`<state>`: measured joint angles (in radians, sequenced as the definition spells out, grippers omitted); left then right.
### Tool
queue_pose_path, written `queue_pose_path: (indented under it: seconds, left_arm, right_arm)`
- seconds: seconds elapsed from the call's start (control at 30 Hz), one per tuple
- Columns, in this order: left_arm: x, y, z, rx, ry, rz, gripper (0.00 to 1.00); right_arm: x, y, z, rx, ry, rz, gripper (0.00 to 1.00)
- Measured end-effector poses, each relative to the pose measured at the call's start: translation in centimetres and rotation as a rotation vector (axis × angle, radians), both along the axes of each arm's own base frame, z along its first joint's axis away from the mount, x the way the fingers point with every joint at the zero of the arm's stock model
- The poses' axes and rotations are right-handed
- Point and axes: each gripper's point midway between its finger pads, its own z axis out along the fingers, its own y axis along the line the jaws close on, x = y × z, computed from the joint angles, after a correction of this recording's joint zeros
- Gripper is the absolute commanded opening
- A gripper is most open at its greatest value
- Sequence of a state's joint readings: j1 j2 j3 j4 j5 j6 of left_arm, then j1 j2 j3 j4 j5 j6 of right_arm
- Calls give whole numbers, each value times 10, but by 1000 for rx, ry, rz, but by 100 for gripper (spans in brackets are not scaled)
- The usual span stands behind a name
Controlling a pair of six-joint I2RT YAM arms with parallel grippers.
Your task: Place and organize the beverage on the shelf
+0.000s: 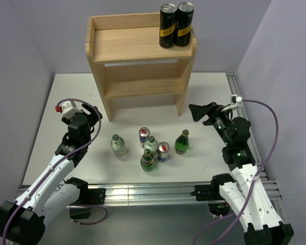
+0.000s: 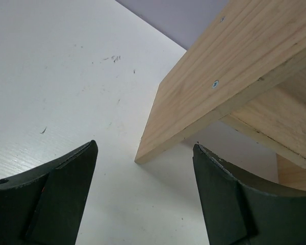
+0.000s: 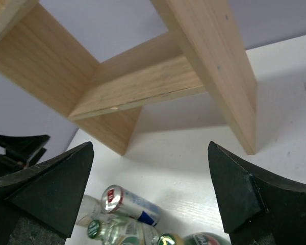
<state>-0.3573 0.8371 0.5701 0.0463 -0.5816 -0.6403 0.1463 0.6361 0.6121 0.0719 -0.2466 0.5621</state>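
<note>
The beverage stands in a cluster on the white table in front of the shelf: a clear bottle, a second clear bottle, two blue-silver cans and two dark-green bottles. My left gripper is open and empty, left of the cluster, facing the foot of the shelf's left side panel. My right gripper is open and empty, right of the shelf, above and behind the drinks. A can and a green cap show below it.
Two tall black cans with yellow labels stand on the right end of the shelf's rimmed top board. The lower board holds nothing. Purple walls close in the table on three sides. A metal rail runs along the near edge.
</note>
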Motion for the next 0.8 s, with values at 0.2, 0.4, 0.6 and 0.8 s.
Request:
queue_pose_path:
  seconds: [0.2, 0.4, 0.6, 0.8]
  left_arm:
    - [-1, 3, 1, 2, -4, 14, 83]
    - [-5, 5, 8, -6, -29, 19, 82]
    - [-11, 8, 15, -14, -59, 20, 82]
    - [-12, 8, 14, -15, -60, 22, 80]
  right_arm:
    - [-20, 5, 2, 79, -15, 36, 100]
    - [-38, 24, -32, 179, 21, 151, 100]
    - [-57, 14, -42, 206, 71, 92, 100]
    - [-83, 1, -38, 178, 110, 34, 100]
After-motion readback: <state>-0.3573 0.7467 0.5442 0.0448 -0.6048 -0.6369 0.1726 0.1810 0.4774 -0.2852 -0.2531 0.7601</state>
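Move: The green bottle standing rightmost in the group, the likely target, is about 4 cm back and 4 cm left of the right hand, some 22 cm below it. The nearer can is roughly 13 cm left and 9 cm back of that hand. The clear bottle in the group is 18 cm left and 7 cm back. From the left hand, the green bottle is around 41 cm right, 8 cm back and 14 cm lower. The rightmost green bottle is approached from above: the empty right hand draws back about 8 cm from the shelf side and sinks some 4 cm, most of it midway, swaying left 2 cm and returning. Its left side rolls up about 10 degrees and the fingers tip down slightly, staying wide open, touching nothing. ##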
